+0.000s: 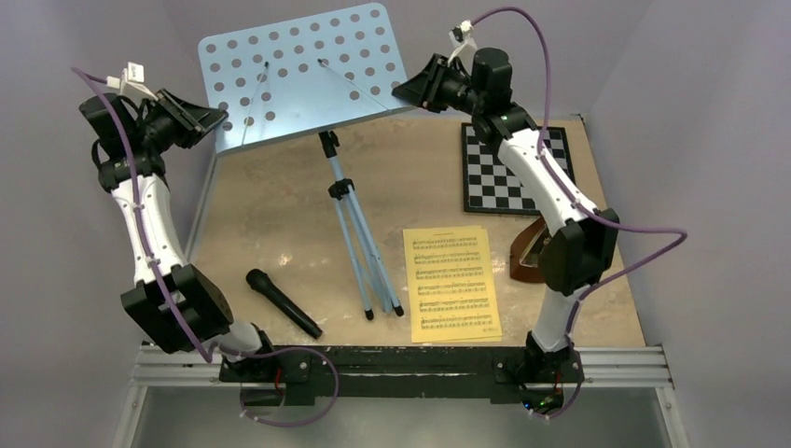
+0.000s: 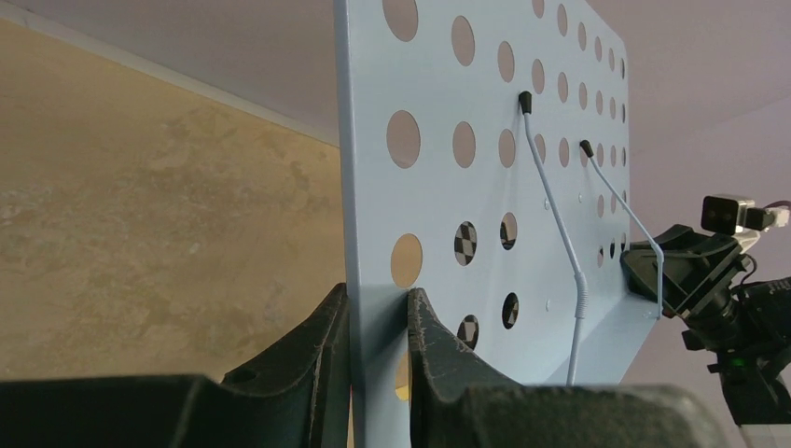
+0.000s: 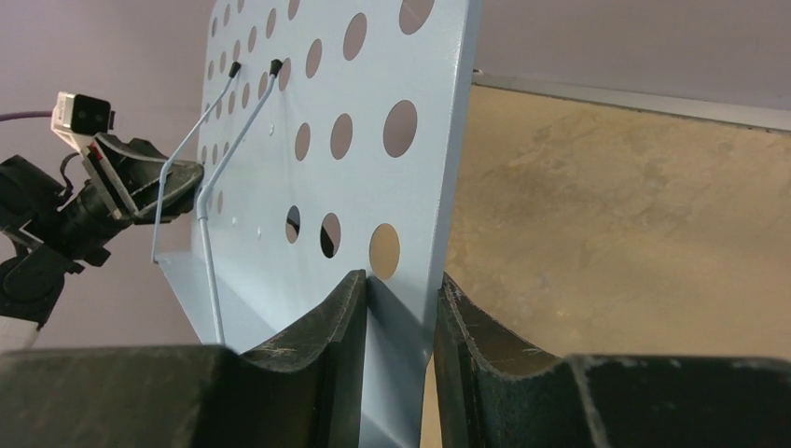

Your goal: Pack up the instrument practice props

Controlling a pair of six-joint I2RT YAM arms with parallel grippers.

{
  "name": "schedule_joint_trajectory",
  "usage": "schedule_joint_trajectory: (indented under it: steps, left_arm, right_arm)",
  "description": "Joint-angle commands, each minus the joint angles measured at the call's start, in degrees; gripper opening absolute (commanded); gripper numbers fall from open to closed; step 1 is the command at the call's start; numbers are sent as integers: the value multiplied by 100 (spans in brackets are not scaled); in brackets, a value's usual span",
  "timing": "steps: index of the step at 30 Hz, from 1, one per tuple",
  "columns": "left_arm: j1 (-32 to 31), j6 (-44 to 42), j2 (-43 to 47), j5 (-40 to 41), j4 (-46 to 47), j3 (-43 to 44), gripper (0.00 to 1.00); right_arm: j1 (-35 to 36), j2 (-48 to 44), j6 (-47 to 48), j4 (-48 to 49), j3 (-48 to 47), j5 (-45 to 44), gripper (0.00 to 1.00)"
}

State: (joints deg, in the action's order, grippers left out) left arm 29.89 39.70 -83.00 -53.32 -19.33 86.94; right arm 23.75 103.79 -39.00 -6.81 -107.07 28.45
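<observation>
The light-blue music stand's perforated tray (image 1: pixel 298 70) is at the back of the table, tilted, with its folded tripod legs (image 1: pixel 368 261) running toward the near edge. My left gripper (image 1: pixel 222 119) is shut on the tray's left edge (image 2: pixel 373 233); both fingers press on the sheet around my left gripper (image 2: pixel 378 291). My right gripper (image 1: pixel 403 91) is shut on the opposite edge (image 3: pixel 438 187), which sits between the pads of my right gripper (image 3: pixel 403 278). Yellow sheet-music pages (image 1: pixel 451 283) lie flat at the front right. The brown metronome (image 1: pixel 524 257) is mostly hidden behind my right arm.
A black microphone (image 1: pixel 283 302) lies at the front left. A black-and-white chessboard (image 1: pixel 508 168) lies at the back right, under my right forearm. Purple walls close in the table on the left, back and right.
</observation>
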Motion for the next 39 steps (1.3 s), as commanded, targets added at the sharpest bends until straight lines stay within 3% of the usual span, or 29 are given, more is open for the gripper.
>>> schedule_joint_trajectory:
  steps: [1,6,17,29,39]
  left_arm:
    - [-835,-923,-115,-245,553,-135,0]
    - [-1112,-1291,-349,187,1209,-561,0]
    - [-1468,-2438,-1480,792,482,-374,0]
    - [-1608,-2967,-2694,1200,578,15,0]
    - [-1924,-3162,-3391,1800,514,298,0]
  right_arm:
    - [424,616,285,654,-677,1285,0]
    - [328,1205,602,874,-988,1333,0]
    - [269,1860,507,866,-828,1453,0]
    - [264,2500,447,699,-862,1043,0]
    - [266,3050,555,-510,-1644,693,0]
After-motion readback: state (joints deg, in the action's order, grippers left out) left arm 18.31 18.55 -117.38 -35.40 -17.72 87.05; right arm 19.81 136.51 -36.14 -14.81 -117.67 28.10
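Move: Both hands already hold the stand by the lower corners of its blue desk. The bare table meant for the desk lies about 15 cm ahead, 23 cm right and 36 cm below the left hand; from the right hand, about 11 cm ahead, 22 cm left and 38 cm down. The microphone lies 24 cm back and 12 cm right of the left hand; the sheet music is 24 cm back, 9 cm right of the right hand, and the chessboard 9 cm ahead, 30 cm right. Both arms lower the stand together towards the bare far-middle table, sinking nearly 30 cm while reaching some 10 cm forward, most of that reach coming early and the rest of the way being nearly straight down. Each gripper keeps its pinch on its desk corner as the wrists tip about 25 degrees forward and down, laying the desk flatter, with the folded legs trailing towards the robot between microphone and sheet music. ##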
